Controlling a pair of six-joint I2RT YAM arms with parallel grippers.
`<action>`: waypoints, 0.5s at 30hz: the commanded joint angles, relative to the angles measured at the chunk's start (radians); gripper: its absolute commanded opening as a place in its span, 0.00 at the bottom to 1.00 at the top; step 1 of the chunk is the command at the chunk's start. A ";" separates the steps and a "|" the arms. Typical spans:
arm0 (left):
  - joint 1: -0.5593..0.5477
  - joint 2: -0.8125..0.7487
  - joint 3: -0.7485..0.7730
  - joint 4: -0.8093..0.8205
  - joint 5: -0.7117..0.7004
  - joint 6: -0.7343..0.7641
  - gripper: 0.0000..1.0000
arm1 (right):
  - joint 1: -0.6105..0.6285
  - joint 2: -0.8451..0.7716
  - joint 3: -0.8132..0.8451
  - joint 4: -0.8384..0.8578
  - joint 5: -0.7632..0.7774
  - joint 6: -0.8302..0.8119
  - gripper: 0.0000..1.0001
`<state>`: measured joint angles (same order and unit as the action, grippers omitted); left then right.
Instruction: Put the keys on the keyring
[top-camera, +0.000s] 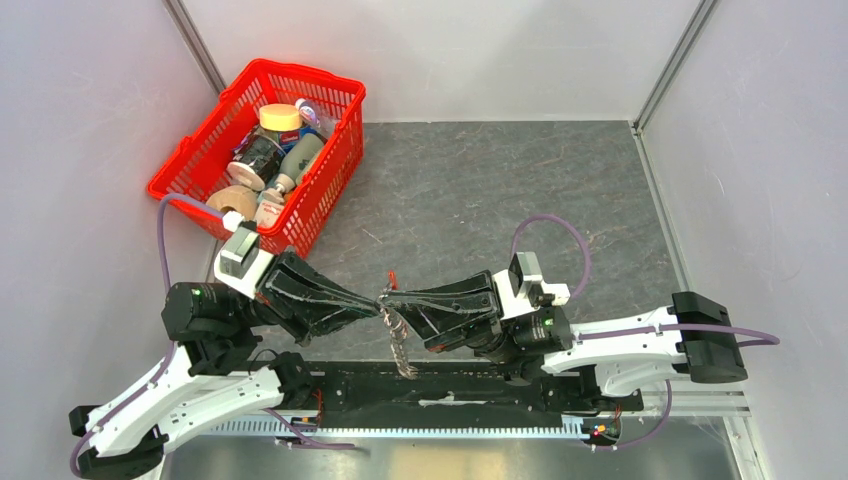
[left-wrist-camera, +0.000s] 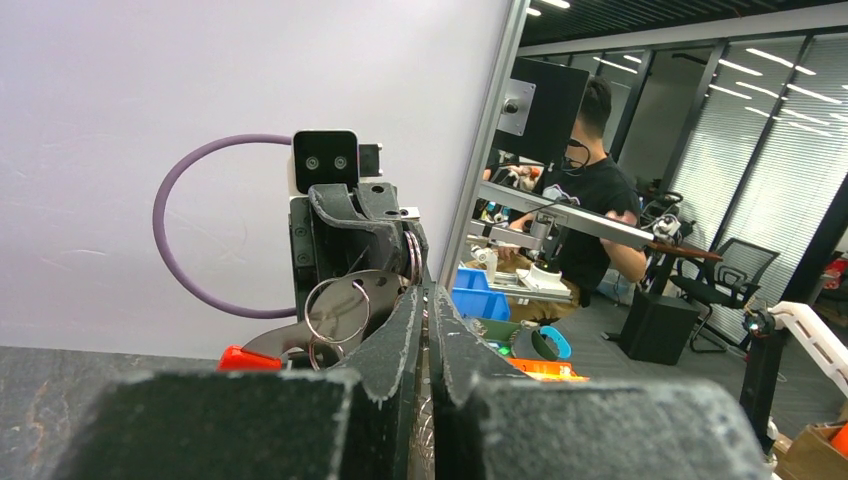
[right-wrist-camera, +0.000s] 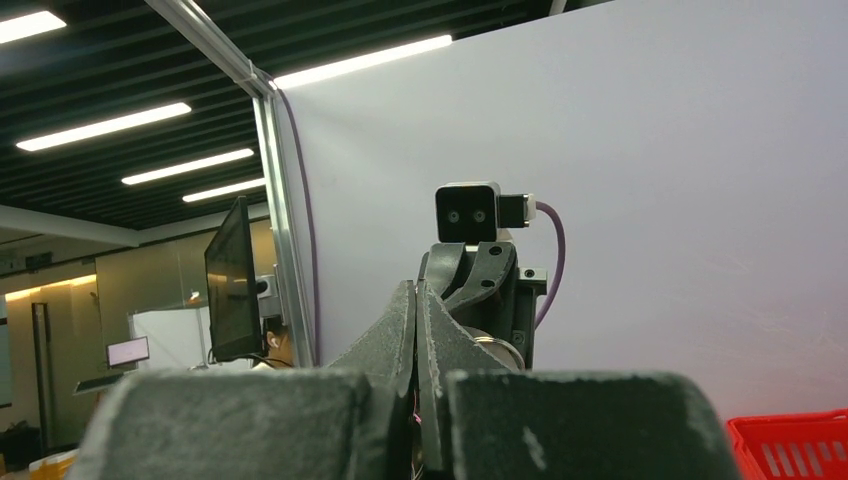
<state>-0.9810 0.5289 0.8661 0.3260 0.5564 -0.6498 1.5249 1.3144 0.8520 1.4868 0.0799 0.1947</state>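
The keyring's silvery chain (top-camera: 401, 352) hangs down from the spot where both grippers meet tip to tip above the table's near middle. My left gripper (top-camera: 377, 299) is shut on the chain, which shows between its fingers (left-wrist-camera: 400, 340) in the left wrist view. My right gripper (top-camera: 391, 297) faces it, shut on the keyring's top end. Below those tips hang a flat dark metal piece with split rings (left-wrist-camera: 337, 310) and the red tag (left-wrist-camera: 245, 357). In the right wrist view the right gripper (right-wrist-camera: 416, 287) is pressed shut. I cannot make out the keys.
A red basket (top-camera: 300, 68) full of bottles, tape and jars stands at the back left, just beyond the left arm. White walls close in the left, right and back sides. A black rail (top-camera: 450, 385) runs along the near edge below the hanging chain.
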 joint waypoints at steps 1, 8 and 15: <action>0.005 0.002 0.007 0.032 -0.001 -0.019 0.08 | 0.003 0.032 0.028 -0.008 -0.006 0.000 0.00; 0.005 -0.017 0.007 -0.014 -0.027 0.009 0.09 | 0.003 0.030 0.021 -0.008 0.000 -0.003 0.00; 0.006 -0.050 0.011 -0.088 -0.065 0.055 0.36 | 0.004 -0.003 -0.012 -0.007 0.017 -0.020 0.00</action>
<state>-0.9810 0.4892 0.8661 0.2630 0.5251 -0.6338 1.5249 1.3243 0.8528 1.4788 0.0853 0.2043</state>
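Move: My closed left fingertips are on the keyring, whose middle lies about 1 cm ahead and 2 cm to their right, nearly at their height. The red tag shows roughly 4 cm ahead and 2 cm right of my left hand, a few centimetres lower; the coil hangs some 6 cm below, about 2 cm right and 1 cm back. From my right hand, shut on the same keyring, its middle is level front to back, about 1 cm left and 2 cm below. I open my left fingers roughly a quarter of their range, letting go of the keyring, after holding still for most of the time, and ease that hand less than 1 cm to the left. My right hand stays shut on the keyring and follows about half a centimetre left and slightly down. ##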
